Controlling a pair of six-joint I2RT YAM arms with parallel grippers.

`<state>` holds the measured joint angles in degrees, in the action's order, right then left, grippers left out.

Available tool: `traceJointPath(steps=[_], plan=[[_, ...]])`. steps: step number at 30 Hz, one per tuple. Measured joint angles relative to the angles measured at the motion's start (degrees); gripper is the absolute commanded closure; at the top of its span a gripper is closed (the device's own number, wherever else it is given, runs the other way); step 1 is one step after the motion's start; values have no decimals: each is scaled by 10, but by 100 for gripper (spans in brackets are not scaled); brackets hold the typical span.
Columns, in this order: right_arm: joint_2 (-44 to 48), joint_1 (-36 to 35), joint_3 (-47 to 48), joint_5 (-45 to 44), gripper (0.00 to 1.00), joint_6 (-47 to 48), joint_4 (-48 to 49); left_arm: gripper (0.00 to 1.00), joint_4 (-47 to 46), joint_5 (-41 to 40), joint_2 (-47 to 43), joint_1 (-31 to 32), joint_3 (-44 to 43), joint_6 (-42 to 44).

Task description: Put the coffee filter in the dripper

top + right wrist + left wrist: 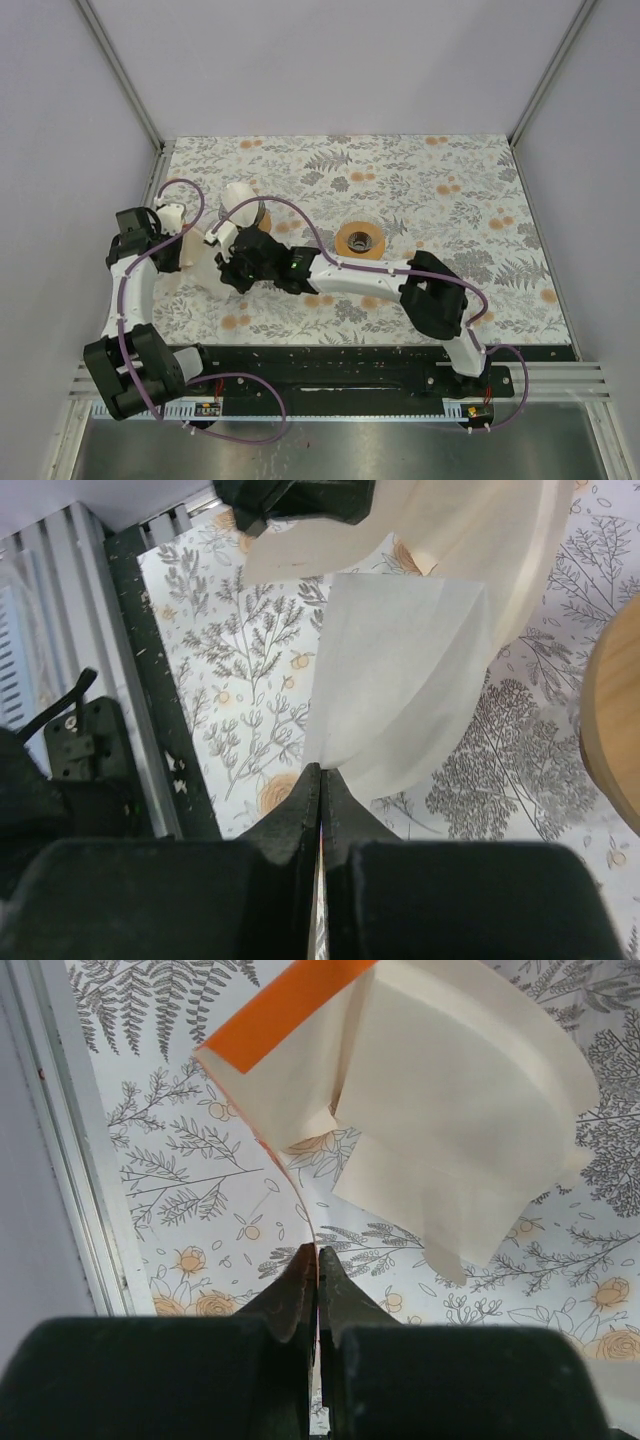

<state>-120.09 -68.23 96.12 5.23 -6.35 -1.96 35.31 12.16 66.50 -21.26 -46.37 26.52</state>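
My left gripper (316, 1252) is shut on the thin edge of an orange-trimmed filter pack (280, 1010), with cream filters (460, 1110) fanning out of it above the table. My right gripper (322, 770) is shut on the lower edge of one white coffee filter (400, 680) that hangs from the pack. The left gripper's fingers (290, 500) show at the top of the right wrist view. In the top view both grippers meet at the left: left gripper (205, 238), pack, right gripper (228, 262). The orange-brown dripper (361, 240) stands upright mid-table, right of them.
The floral tablecloth (450, 200) covers the table. A white frame rail (70, 1160) runs along the left edge, a black base rail (150, 680) along the near edge. The dripper's wooden rim (615, 720) is close on the right of the right wrist view.
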Motion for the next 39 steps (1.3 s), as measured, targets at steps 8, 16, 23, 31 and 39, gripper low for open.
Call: traceJointPath(steps=[8,16,23,31,39], plan=[[121,0,-68,6,100,7,-9,83,39,-43,64,4,-69,5],[191,0,-115,15,100,3,-27,47,75,-54,92,36,-117,6],[250,0,-156,13,100,15,-75,29,124,-4,92,38,-167,-2],[305,0,-167,16,100,93,-139,26,180,88,65,38,-224,4],[365,0,-207,45,100,196,-179,15,283,235,22,43,-290,37]])
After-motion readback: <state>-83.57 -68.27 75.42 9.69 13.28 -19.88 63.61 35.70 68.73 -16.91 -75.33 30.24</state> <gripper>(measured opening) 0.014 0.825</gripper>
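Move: Ahead of the right hand, which already holds the paper filter, stands the dripper with a white filter in it: about 16 cm out, level sideways, some 7 cm lower. The ring-topped glass is some 32 cm to this hand's right and 9 cm ahead. From the left hand the dripper lies about 10 cm ahead and 13 cm right; the pinched coffee packet's middle is 5 cm ahead, 4 cm right and 5 cm lower. Drawing the still-pinched filter away from the packet, the right hand climbs about 8 cm while going right and back, then sweeps on rightward, 15 cm in all, towards the ring-topped glass's side. The left fingers open wide and let go of the packet's edge; that hand then rises some 13 cm and swings right towards above the dripper's side, turning clockwise about 20 degrees. ##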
